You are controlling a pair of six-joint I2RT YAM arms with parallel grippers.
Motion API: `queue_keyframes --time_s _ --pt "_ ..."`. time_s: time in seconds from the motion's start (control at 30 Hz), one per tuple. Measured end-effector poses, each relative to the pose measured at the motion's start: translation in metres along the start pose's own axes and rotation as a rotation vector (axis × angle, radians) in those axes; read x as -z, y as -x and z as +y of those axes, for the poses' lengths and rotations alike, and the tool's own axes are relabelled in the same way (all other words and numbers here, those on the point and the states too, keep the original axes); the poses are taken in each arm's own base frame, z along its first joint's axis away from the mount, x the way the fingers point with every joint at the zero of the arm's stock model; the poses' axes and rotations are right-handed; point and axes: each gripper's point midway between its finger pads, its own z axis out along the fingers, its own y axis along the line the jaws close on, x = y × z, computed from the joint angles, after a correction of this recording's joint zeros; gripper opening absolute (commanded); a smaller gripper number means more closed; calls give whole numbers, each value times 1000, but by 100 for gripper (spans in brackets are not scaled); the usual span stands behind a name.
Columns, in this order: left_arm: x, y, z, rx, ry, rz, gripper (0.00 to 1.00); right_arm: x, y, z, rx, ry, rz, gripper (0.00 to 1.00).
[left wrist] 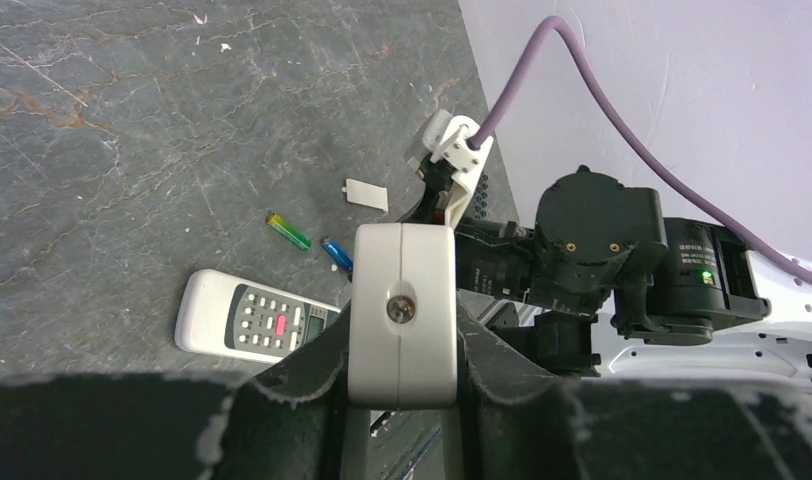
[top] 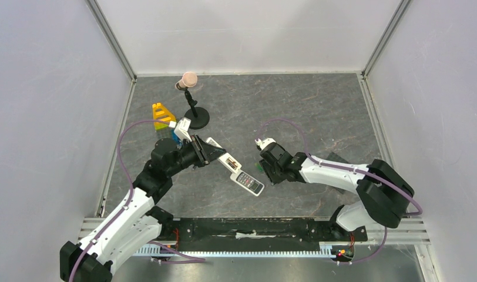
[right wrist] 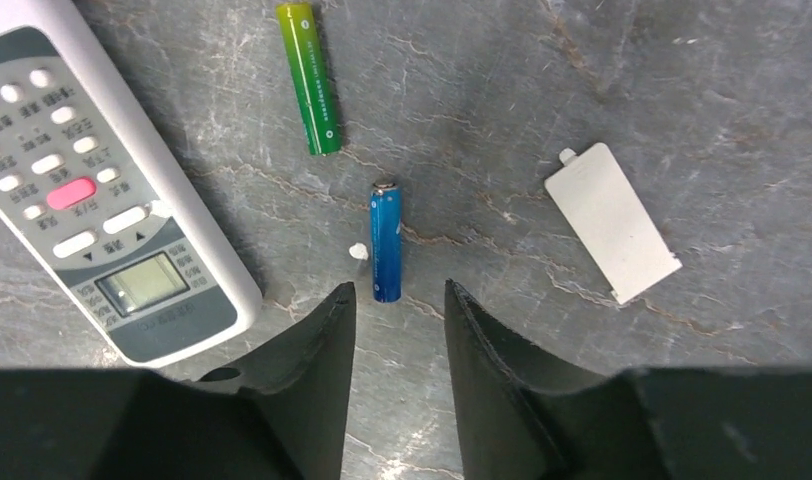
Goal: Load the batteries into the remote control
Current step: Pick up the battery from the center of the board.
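The remote control (right wrist: pixel 102 190), white with a dark grey button face and a small display, lies face up on the table (top: pixel 249 183) (left wrist: pixel 252 320). A green battery (right wrist: pixel 310 78) and a blue battery (right wrist: pixel 385 240) lie beside it, apart from each other. My right gripper (right wrist: pixel 399 290) is open and low over the table, with the blue battery's near end just at its fingertips, untouched. My left gripper (left wrist: pixel 402 330) is shut on a second, all-white remote (left wrist: pixel 402 300) (top: pixel 221 157), held above the table with its screwed end toward the camera.
A loose white battery cover (right wrist: pixel 612 222) lies right of the blue battery. A black stand with a pink ball top (top: pixel 192 100), a yellow toy (top: pixel 161 114) and a small blue thing (top: pixel 176 136) are at the back left. Walls close in three sides.
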Motion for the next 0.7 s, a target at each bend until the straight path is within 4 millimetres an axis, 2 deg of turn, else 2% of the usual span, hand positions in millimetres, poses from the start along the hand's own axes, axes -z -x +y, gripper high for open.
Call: queue_keyframes --time_s 0.27,0.33,0.47,0.7 --pt "0 0 1 -6 2 2 2 -11 -6 2 5 41 52 36" --pt "0 0 1 -6 2 2 2 -13 -6 3 9 52 60 30" --pt "0 0 1 -6 2 2 2 -14 -5 8 4 100 76 2" --pt "0 0 1 -7 1 3 2 -15 -2 10 -18 125 91 0"
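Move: The blue battery lies just under the right gripper's open fingers, about 2 cm ahead, 1 cm left and 2 cm down. The green battery is roughly 5 cm ahead and 6 cm left. The grey-buttoned remote lies about 9 cm left and 1 cm back, the small white cover some 6 cm ahead and 5 cm right. From the left gripper, the blue battery is about 18 cm right, 1 cm ahead and 20 cm below. Lower the right gripper about 1.5 cm onto the near end of the blue battery, the end away from the green one. Then ease about 1 cm left while shutting the half-open fingers on that end, tipping the hand some 10 degrees so the fingers point more steeply down. Stay low; don't lift yet. ##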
